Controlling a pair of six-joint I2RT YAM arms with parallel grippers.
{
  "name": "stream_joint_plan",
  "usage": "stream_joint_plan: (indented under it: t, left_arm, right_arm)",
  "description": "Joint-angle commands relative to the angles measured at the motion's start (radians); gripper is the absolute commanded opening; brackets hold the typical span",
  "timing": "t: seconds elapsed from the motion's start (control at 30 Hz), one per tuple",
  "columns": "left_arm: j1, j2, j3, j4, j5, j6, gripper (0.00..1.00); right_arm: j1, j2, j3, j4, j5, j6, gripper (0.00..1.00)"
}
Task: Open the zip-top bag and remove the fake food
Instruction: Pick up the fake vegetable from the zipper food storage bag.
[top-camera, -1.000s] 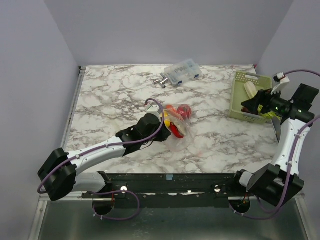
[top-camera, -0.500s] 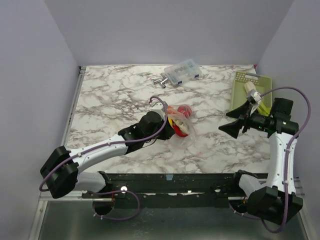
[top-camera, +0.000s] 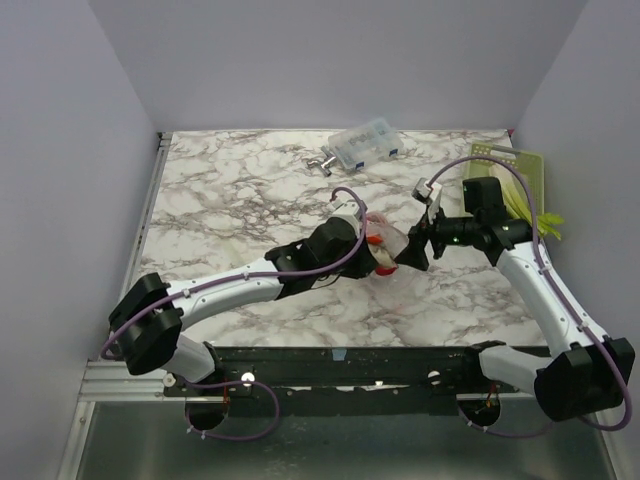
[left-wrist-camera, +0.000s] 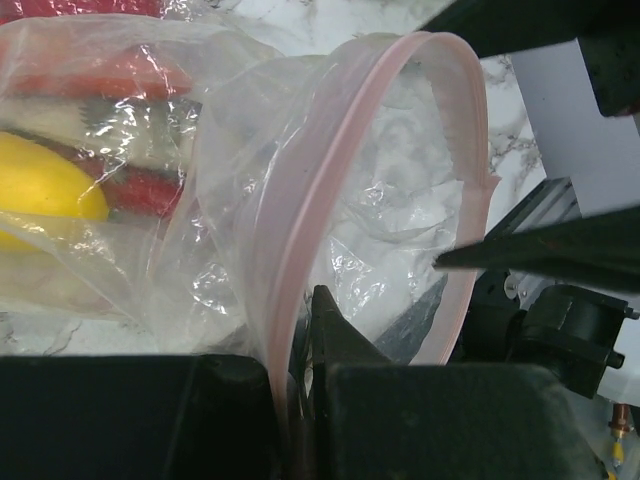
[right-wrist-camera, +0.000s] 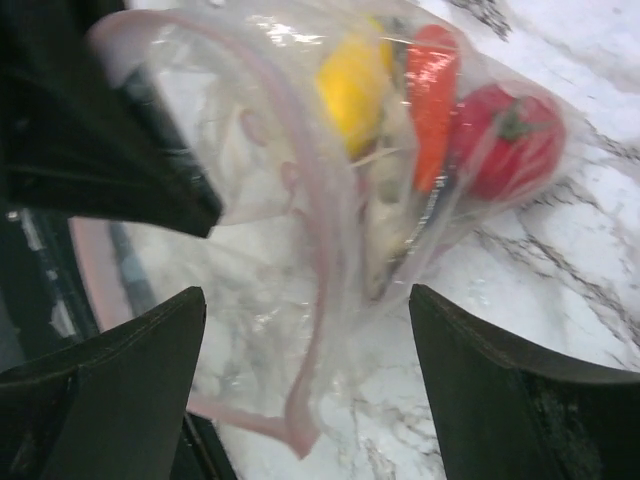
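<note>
The zip-top bag (top-camera: 388, 252) is clear with a pink zipper strip (left-wrist-camera: 300, 250), and its mouth gapes open. My left gripper (left-wrist-camera: 297, 345) is shut on the rim of the bag, holding it off the marble table. The fake food lies deep inside: a yellow lemon (right-wrist-camera: 350, 80), an orange carrot (right-wrist-camera: 432, 90), a red tomato (right-wrist-camera: 505, 140) and a pale stalk (right-wrist-camera: 388, 225). My right gripper (right-wrist-camera: 305, 295) is open just in front of the bag's mouth, with the bag's rim between its fingers. From above, the right gripper (top-camera: 410, 252) faces the left gripper (top-camera: 362, 240) across the bag.
A green basket (top-camera: 535, 172) stands at the back right, partly behind the right arm. A small clear box (top-camera: 365, 143) and a metal fitting (top-camera: 322, 162) lie at the back middle of the table (top-camera: 230, 190).
My right arm has swung left from the green basket to the bag's mouth, jaws wide. The left arm has carried the bag right and up a little.
</note>
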Motion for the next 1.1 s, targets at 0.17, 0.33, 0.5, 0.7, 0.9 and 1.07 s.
stream_joint_plan:
  t: [0.17, 0.33, 0.5, 0.7, 0.9, 1.07]
  left_arm:
    - [-0.021, 0.035, 0.059, -0.015, -0.005, -0.019, 0.00]
    - [-0.023, 0.032, 0.057, 0.005, 0.026, -0.005, 0.00]
    - [-0.023, 0.001, 0.029, 0.028, 0.030, 0.004, 0.35]
    - [-0.014, -0.103, -0.049, 0.080, 0.150, 0.093, 0.79]
    - [0.040, -0.255, -0.101, -0.001, 0.205, 0.193, 0.96]
    - [0.098, -0.275, 0.004, -0.181, 0.234, 0.316, 0.98]
  right_arm:
    - [0.017, 0.046, 0.022, 0.126, 0.249, 0.099, 0.55]
    - [0.017, 0.037, 0.024, 0.142, 0.257, 0.112, 0.13]
    - [0.017, 0.034, 0.031, 0.170, 0.312, 0.134, 0.03]
    - [0.017, 0.043, 0.041, 0.177, 0.320, 0.111, 0.02]
    - [0.017, 0.046, 0.029, 0.181, 0.242, 0.095, 0.02]
    - [0.017, 0.040, 0.018, 0.191, 0.192, 0.082, 0.02]
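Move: The far rim of the bag's open mouth stands some 4 cm ahead of the open right hand and 1 cm below it. Inside the bag, about 12 cm below that hand, the tomato lies 10 cm ahead and 7 cm left, the yellow food 5 cm ahead and 13 cm left. From the left hand, which still pinches the rim's near side, that far rim is about 5 cm ahead, 5 cm right and 1 cm up. Right hand reaches about 5 cm forward, pinching the bag's rim; left opens, comes free, rises 6 cm and leftwards. ##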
